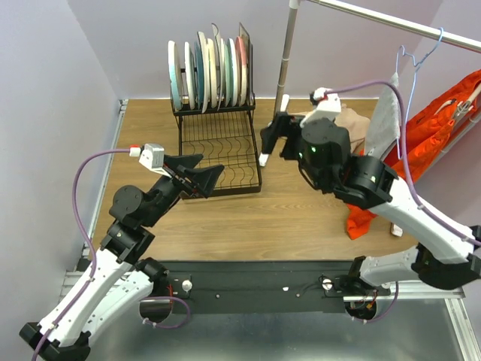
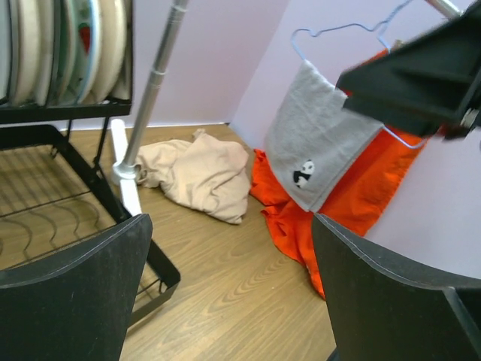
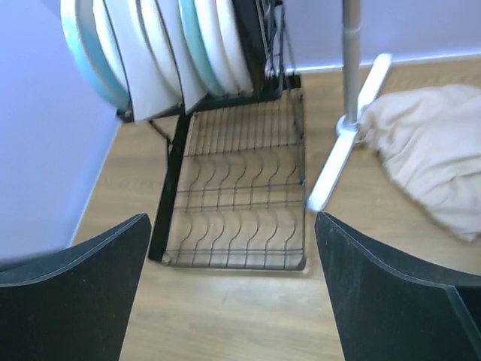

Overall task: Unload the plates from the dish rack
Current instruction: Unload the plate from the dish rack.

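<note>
Several plates stand on edge in the upper tier of the black wire dish rack; they also show in the left wrist view as plates and in the right wrist view as plates. The rack's lower tray of wavy dividers holds nothing. My left gripper hangs open over the tray's front left corner, facing right. My right gripper is open just right of the rack, facing it. Between the left gripper's jaws mostly wood shows, and between the right gripper's the rack's lower tray and wood.
A metal clothes-rail stand rises right of the rack, its white foot on the table. A beige cloth lies by it. A grey towel on a hanger and an orange garment hang at the right.
</note>
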{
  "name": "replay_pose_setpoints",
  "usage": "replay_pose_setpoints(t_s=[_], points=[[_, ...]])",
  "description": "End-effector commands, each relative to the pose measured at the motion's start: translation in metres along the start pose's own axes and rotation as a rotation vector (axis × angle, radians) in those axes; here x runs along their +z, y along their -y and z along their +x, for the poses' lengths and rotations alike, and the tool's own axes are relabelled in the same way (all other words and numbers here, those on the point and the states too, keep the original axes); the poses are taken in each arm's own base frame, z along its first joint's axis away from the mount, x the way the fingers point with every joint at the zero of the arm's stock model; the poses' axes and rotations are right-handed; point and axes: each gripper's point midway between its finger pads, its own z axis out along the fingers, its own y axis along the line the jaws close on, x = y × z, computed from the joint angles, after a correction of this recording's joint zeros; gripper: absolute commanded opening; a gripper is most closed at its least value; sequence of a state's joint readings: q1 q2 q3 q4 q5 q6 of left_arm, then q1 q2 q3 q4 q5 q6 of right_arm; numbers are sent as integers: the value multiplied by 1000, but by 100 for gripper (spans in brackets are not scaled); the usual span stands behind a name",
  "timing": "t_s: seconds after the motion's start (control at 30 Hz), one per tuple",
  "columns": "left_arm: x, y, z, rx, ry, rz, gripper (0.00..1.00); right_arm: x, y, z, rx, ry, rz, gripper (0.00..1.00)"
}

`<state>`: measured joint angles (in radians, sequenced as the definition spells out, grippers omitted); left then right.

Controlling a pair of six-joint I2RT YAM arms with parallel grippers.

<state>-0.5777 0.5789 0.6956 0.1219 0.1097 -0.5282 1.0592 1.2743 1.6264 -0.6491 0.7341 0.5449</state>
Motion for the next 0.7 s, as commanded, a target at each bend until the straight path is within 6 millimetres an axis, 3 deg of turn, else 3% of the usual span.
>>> replay_pose_setpoints(t_s=[0.0,0.07,0.1,0.13,0.2,0.23,0.3,0.37,0.43,0.47,0.67], points=[[-9,-15,-23,10,65,-127,96,26,1,-48,-160,122,164,98],[-15,-19,-25,27,68,-148,96,48,-6,-50,-183,121,184,97],[-16,-22,-27,31,78,-165,96,50,-12,-67,-169,146,170,95],[-19,-21,-31,35,91,-169,96,57,-9,-76,-163,160,185,94],[-22,-24,-31,46,87,-183,96,81,-13,-72,-196,150,206,90],[-25,-22,-32,49,89,-179,96,83,-13,-91,-170,186,205,89],[-27,-22,-34,52,94,-183,96,105,-17,-90,-191,190,208,84],[-29,-20,-38,52,107,-178,96,116,-14,-107,-168,233,218,82],[-30,-19,-39,50,109,-174,95,138,-8,-104,-179,229,235,79],[-30,-18,-39,50,109,-170,95,139,-8,-112,-164,248,232,78],[-31,-26,-44,48,112,-228,94,161,-9,-107,-181,241,199,77]])
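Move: The right hand's likely aim, the black plate standing at the right-hand end of the rack's upper row, is roughly 21 cm ahead of it, 8 cm to its left and about level with it. The pink plate stands beside the black one, some 2 cm farther left. The metal pole rises about 25 cm ahead of the right hand, almost in line. From the left hand, the black plate lies about 25 cm ahead, 8 cm right and slightly above. Towards the right-hand end of the upper plate row, the right hand sweeps about 17 cm forward while rising some 5 cm, mostly early on. Its wrist turns clockwise about 15 degrees and tips up until the fingers point nearly level and straight ahead; they narrow by about a quarter, still empty and well open. The open left hand shifts 4 cm left, turning slightly counter-clockwise. ##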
